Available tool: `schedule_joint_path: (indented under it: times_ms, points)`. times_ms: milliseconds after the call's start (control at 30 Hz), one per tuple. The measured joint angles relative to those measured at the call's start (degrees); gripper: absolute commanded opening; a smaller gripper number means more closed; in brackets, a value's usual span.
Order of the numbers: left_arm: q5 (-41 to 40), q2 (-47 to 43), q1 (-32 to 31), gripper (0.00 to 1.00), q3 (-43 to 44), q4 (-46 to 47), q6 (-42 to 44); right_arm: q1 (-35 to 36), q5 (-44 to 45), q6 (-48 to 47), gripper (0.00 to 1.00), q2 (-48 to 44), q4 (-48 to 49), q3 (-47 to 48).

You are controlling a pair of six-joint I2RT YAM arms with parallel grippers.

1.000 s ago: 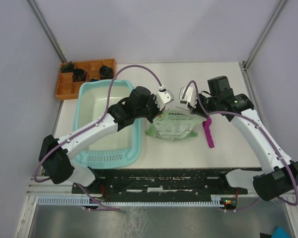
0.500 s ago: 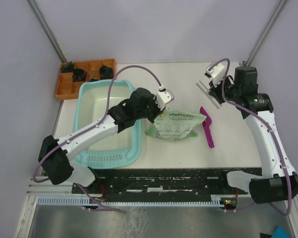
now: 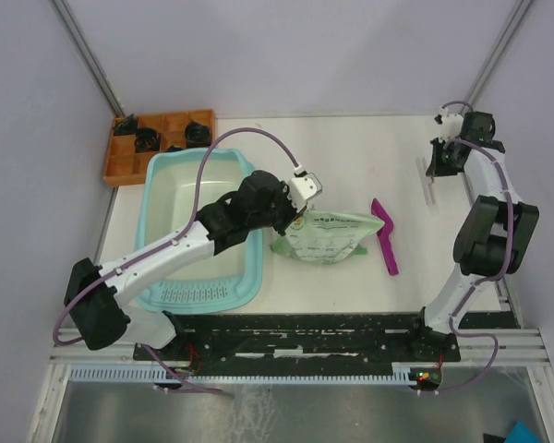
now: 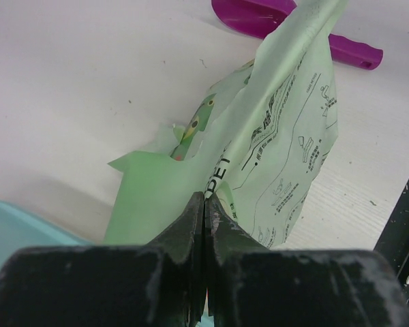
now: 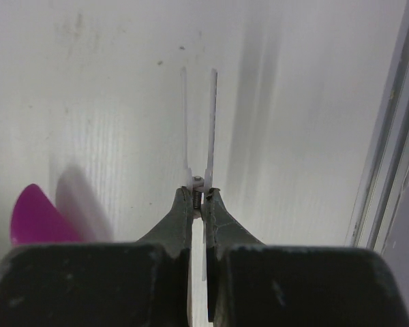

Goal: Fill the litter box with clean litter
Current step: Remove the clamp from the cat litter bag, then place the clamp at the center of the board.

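The light teal litter box point(image 3: 159, 189) stands on the left of the table with its whitish floor bare; a corner of the litter box point(image 4: 13, 221) shows in the left wrist view. No litter is visible. A light green printed bag point(image 3: 330, 236) lies just right of the box. My left gripper point(image 3: 294, 218) is shut on the bag's point(image 4: 286, 136) upper left edge, jaws point(image 4: 204, 197) pinched on the film. My right gripper point(image 3: 435, 171) is far right near the back, shut on a thin white clip point(image 5: 199, 122) held level above the table.
A magenta scoop point(image 3: 384, 236) lies right of the bag; its bowl also shows as the scoop point(image 5: 34, 221) in the right wrist view. An orange compartmented tray point(image 3: 134, 164) with dark parts sits back left. The table's right rail point(image 5: 388, 136) runs close beside the right gripper.
My right arm has swung from the bag's top out to the far right back of the table, carrying the white clip. The left gripper keeps its hold on the bag.
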Motion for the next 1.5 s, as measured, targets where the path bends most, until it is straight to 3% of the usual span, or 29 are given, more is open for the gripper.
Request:
schedule_joint_path:
  times_ms: [533, 800, 967, 1067, 1167, 1400, 1500]
  points:
    - [-1.3, 0.5, -0.1, 0.03, 0.5, 0.0, -0.6, -1.4, 2.4, -0.6, 0.02, 7.2, -2.0, 0.5]
    - [-1.7, 0.7, -0.3, 0.03, 0.8, 0.0, -0.6, -1.4, 3.7, -1.6, 0.02, 8.6, 0.3, -4.5]
    - [-1.8, 1.0, -0.3, 0.03, 1.0, 0.0, -0.6, -1.4, 4.0, -1.7, 0.15, 8.0, 3.0, -6.1]
    - [-1.9, 1.2, -0.3, 0.03, 1.3, -0.1, -0.6, -1.4, 4.3, -2.0, 0.36, 7.5, 4.3, -7.1]
    - [-1.9, 1.3, -0.3, 0.03, 1.5, -0.4, -0.6, -1.4, 4.6, -2.5, 0.49, 6.9, 5.7, -8.4]
    - [-1.9, 1.3, -0.4, 0.03, 2.0, -1.5, -0.6, -1.4, 4.3, -3.9, 0.57, 3.9, 6.0, -13.4]
    - [-1.9, 1.4, -0.4, 0.09, 2.2, -1.5, -0.6, -1.4, 3.2, -4.9, 0.59, -0.3, 5.3, -15.0]
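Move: The right hand already holds the clamp, about 11 cm above the open table spot it is bound for, which lies some 2 cm back and 2 cm right. The purple scoop lies about 14 cm back and 10 cm left of this hand, and the bag 14 cm back and 28 cm left. From the left hand, still gripping the bag's top edge, that table spot is roughly 10 cm ahead, 42 cm right and 10 cm lower. The right hand lowers the clamp about 10 cm onto the table, opens and draws back some 3 cm. ##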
